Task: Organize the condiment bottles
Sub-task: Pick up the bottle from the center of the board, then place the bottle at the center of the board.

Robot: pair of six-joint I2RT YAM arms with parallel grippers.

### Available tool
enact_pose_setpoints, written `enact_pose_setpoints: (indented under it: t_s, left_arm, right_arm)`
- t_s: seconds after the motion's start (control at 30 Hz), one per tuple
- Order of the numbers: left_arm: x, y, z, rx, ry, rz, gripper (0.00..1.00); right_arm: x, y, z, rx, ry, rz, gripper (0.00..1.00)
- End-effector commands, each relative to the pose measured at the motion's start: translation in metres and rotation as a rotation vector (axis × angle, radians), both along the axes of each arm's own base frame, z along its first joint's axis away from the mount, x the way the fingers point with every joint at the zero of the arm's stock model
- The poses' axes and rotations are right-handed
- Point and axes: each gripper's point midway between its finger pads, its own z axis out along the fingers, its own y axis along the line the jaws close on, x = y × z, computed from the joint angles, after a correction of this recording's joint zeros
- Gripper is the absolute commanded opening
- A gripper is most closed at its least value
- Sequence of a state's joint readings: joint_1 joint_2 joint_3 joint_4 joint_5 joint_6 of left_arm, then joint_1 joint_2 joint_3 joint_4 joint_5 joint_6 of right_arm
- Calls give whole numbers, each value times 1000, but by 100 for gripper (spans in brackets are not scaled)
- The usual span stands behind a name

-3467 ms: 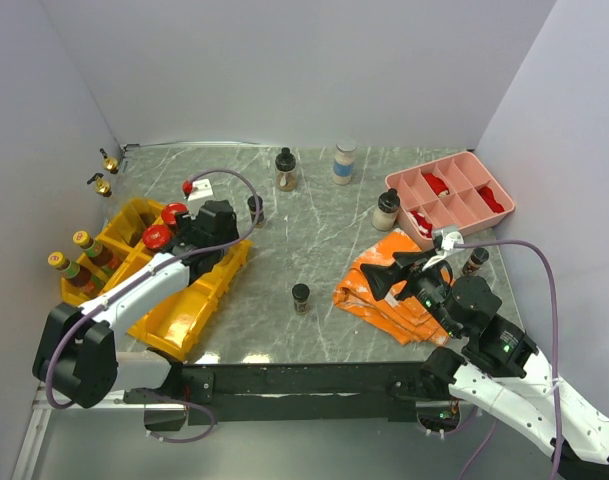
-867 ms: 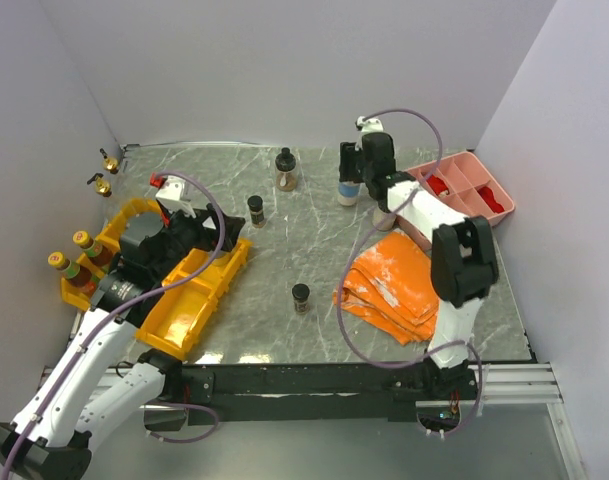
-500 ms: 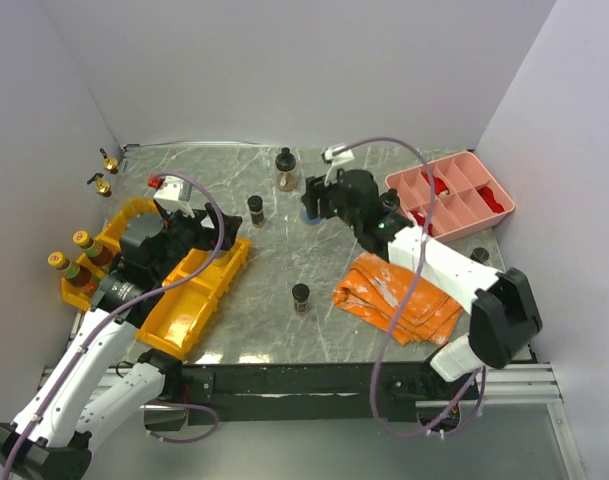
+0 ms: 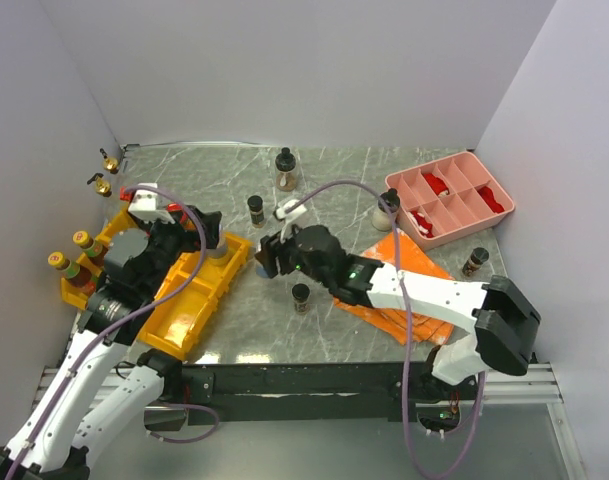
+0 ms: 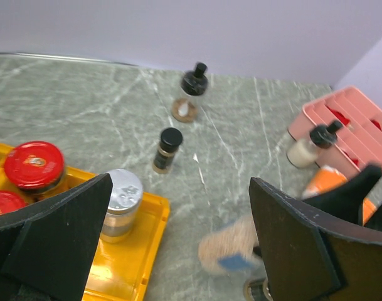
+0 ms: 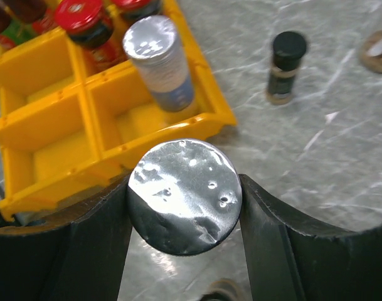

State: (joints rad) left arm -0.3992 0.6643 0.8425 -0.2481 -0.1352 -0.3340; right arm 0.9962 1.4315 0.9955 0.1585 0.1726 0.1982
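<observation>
My right gripper (image 6: pixel 184 207) is shut on a silver-lidded shaker (image 6: pixel 184 194) with a blue label, blurred in the left wrist view (image 5: pixel 238 251), just right of the yellow bins (image 4: pixel 184 310). A matching shaker (image 5: pixel 120 204) stands in a bin compartment beside red-lidded jars (image 5: pixel 34 166). My left gripper (image 5: pixel 178 219) hangs open above that bin corner, holding nothing. Black-capped bottles (image 4: pixel 255 209) (image 4: pixel 300 297), a round bottle (image 4: pixel 285 170) and a pale bottle (image 4: pixel 386 212) stand loose on the table.
A pink divided tray (image 4: pixel 474 170) sits at the back right and an orange cloth (image 4: pixel 424 265) lies under my right arm. Gold-spout bottles (image 4: pixel 106 160) stand in the back left corner. Yellow-topped bottles (image 4: pixel 84 245) fill the bins' left side. Another bottle (image 4: pixel 473 260) stands far right.
My right arm has swung from the back, beside the pink tray, leftward and nearer to the yellow bins, carrying the shaker. The left gripper has shifted slightly left, still open.
</observation>
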Motion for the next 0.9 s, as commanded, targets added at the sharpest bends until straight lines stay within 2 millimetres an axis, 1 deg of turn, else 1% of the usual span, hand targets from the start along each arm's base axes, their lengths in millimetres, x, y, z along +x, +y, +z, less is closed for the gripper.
enact_pose_setpoints:
  t_s: [0.0,0.03,0.07,0.1,0.13,0.17,0.2,0.23,0.3,0.33,0.4,0.43,0.47,0.5,0.53,0.6,0.7,0.77,0.8,0.83,0.87]
  left_arm:
    - [0,23,18,-35,-73,121,96]
    - [-1,25,20,-40,-79,126,97]
    - [-2,26,20,-41,-82,131,96]
    - [-2,27,20,-44,-85,138,96]
    - [-3,29,22,-49,-91,145,96]
    - [-4,30,23,-51,-95,151,96]
    - [-4,31,23,-52,-98,157,96]
    - [-4,33,23,-52,-101,166,97]
    - [-5,34,23,-51,-103,169,96]
    - [-4,34,22,-50,-100,171,97]
    - [-4,34,22,-45,-95,169,96]
    - [-3,33,20,-42,-88,166,96]
    - [-3,32,19,-39,-86,163,96]
    - [-2,32,18,-37,-79,163,96]
    - [-2,32,17,-36,-73,165,96]
    - [-2,33,18,-38,-73,171,96]
    - [-2,33,18,-37,-70,171,96]
    - [-2,33,17,-38,-62,171,96]
    - [-2,31,19,-39,-60,163,96]
    - [-2,31,17,-36,-49,162,97]
    - [-2,29,15,-31,-36,151,96]
  right_arm:
    - [-9,23,22,91,-55,-31,51]
    - [-11,23,15,77,-51,-44,53]
    - [-14,27,13,78,-51,-40,53]
    - [-22,32,10,81,-44,-25,53]
    - [-23,35,2,72,-37,-25,54]
    - [-25,39,0,74,-33,-20,54]
    - [-32,44,-6,69,-23,-8,54]
    - [-33,48,-14,50,-19,-13,54]
    - [-37,53,-20,35,-18,-16,54]
    - [-41,59,-28,18,-12,-8,55]
    - [-44,62,-35,0,-3,-11,57]
    - [-46,65,-42,-19,3,-7,61]
    - [-46,65,-44,-28,4,-14,64]
    - [-45,65,-44,-34,7,-24,66]
    - [-46,66,-44,-42,11,-27,71]
    - [-49,66,-42,-46,8,-19,75]
    - [-53,63,-30,-35,1,-13,88]
    - [-56,58,-18,-24,-1,-9,94]
    - [-57,56,-12,-19,-3,-4,100]
    - [-60,50,-3,-10,-5,-2,100]
    - [-61,47,1,-7,-6,-3,100]
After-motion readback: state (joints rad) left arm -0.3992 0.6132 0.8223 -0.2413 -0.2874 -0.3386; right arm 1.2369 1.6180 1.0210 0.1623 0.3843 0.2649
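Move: The right hand already holds the silver-lidded bottle. The free spot on the board where it goes is about 6 cm back, 5 cm left and some 15 cm below. The near black-capped bottle is around 6 cm back and 7 cm right, the far one 18 cm ahead and 4 cm left, the silver-lidded jar in the tray 7 cm ahead and 14 cm left. From the left hand the spot is roughly 6 cm back, 12 cm right, 25 cm down. Still pinching the bottle, the right hand lowers it about 7 cm while drawing back some 6 cm and left 5 cm, onto the board beside the yellow tray's right side, with a slight roll; slowing there, its fingers open wide and let go, and the hand eases up a centimetre around the bottle. The open left hand shifts 3 cm left, away from the spot, turning slightly counter-clockwise. ##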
